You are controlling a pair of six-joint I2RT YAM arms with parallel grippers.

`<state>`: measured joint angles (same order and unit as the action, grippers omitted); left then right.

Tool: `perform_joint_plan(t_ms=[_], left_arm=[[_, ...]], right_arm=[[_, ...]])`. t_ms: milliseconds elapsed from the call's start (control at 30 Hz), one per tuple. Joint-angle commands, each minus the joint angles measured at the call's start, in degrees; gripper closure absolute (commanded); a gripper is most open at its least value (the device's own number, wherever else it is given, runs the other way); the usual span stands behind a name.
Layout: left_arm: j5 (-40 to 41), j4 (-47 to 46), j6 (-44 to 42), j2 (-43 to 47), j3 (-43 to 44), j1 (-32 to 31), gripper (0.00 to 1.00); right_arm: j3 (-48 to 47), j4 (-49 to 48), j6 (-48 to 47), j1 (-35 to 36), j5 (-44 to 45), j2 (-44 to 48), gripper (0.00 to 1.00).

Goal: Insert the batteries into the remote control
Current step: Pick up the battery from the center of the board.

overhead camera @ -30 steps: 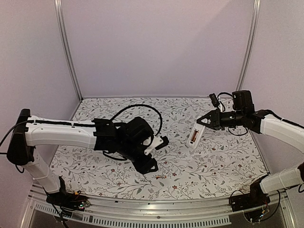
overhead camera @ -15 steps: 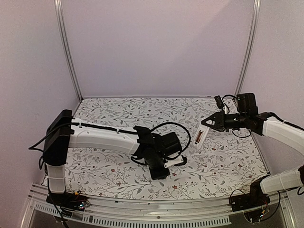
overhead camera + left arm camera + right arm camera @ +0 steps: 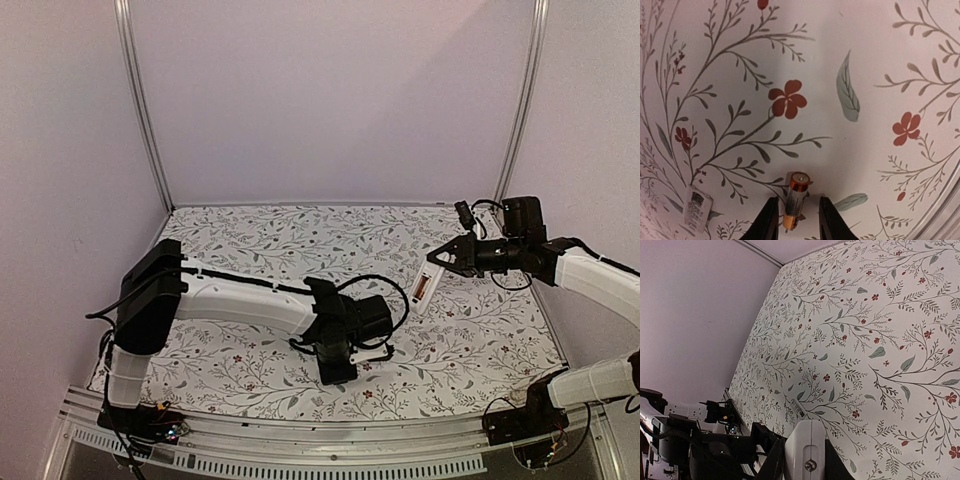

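One battery [image 3: 794, 201], a slim gold-and-copper cylinder, lies on the flowered cloth. My left gripper [image 3: 797, 200] points down over it, open, with a finger on each side. A narrow gap shows at the left finger [image 3: 767, 220] and a wider one at the right finger. In the top view the left gripper [image 3: 339, 374] hides that battery. My right gripper [image 3: 447, 260] is shut on the white remote control [image 3: 424, 287] and holds it tilted in the air at the right. The right wrist view shows the remote control [image 3: 807, 447] from its end, with a metal contact in its recess.
A small white printed piece [image 3: 696, 205] lies flat on the cloth left of the battery. It also shows in the right wrist view as a narrow printed piece [image 3: 799, 410]. The table's metal front rail [image 3: 330, 440] runs just in front of the left gripper. Pale walls enclose the table.
The left arm has swung right and down toward the near edge, over the battery, and its jaws have narrowed. The right arm has carried the remote control slightly right.
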<state>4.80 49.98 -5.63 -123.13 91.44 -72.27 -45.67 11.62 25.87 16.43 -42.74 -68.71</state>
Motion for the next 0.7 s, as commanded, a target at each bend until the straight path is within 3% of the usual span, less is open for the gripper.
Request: perform_joint_plan(t_ms=[0, 133, 300, 467, 667], left_arm=[[0.73, 1.47, -0.85, -2.15, 1.75, -0.5, 0.73], [0.12, 2.55, -0.67, -2.91, 2.29, -0.12, 0.8], [-1.8, 4.67, 1.86, -3.83, 3.13, 1.34, 1.0], [0.37, 4.75, 8.94, -1.31, 3.4, 3.1, 1.0], [5.98, -2.22, 28.1, 9.23, 0.35, 5.91, 1.0]], right_arm=[[0.41, -0.16, -0.55, -0.42, -1.23, 0.81, 1.0], [0.32, -0.18, -0.63, -0.44, -1.29, 0.68, 1.0], [0.24, -0.14, -0.73, -0.41, -1.2, 0.68, 1.0], [-0.72, 0.31, -0.65, -0.67, -1.28, 0.66, 1.0], [-2.72, 1.6, -0.81, -0.87, -1.47, -0.07, 1.0]])
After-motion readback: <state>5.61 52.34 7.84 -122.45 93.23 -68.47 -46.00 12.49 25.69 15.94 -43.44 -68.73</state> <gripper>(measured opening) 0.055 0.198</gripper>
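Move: The battery lies on the table right between the left hand's open fingertips, less than a centimetre below the hand point. From the left hand, the small white label is about 7 cm ahead and 4 cm to the left, flat on the table. The remote control hangs in the right hand, roughly 11 cm ahead of the left hand, 18 cm to its right and 15 cm higher. From the right hand, the battery is about 14 cm back, 21 cm left and 20 cm below. Pointing straight down, the left hand sinks barely half a centimetre while its fingers close from either side of the battery and pinch it between their tips. Still gripping, it then sets off gathering speed, about 3 cm forward towards the white label and about 1 cm left, rising some 1.5 cm off its lowest point late on and turning roughly 15 degrees counter-clockwise. ##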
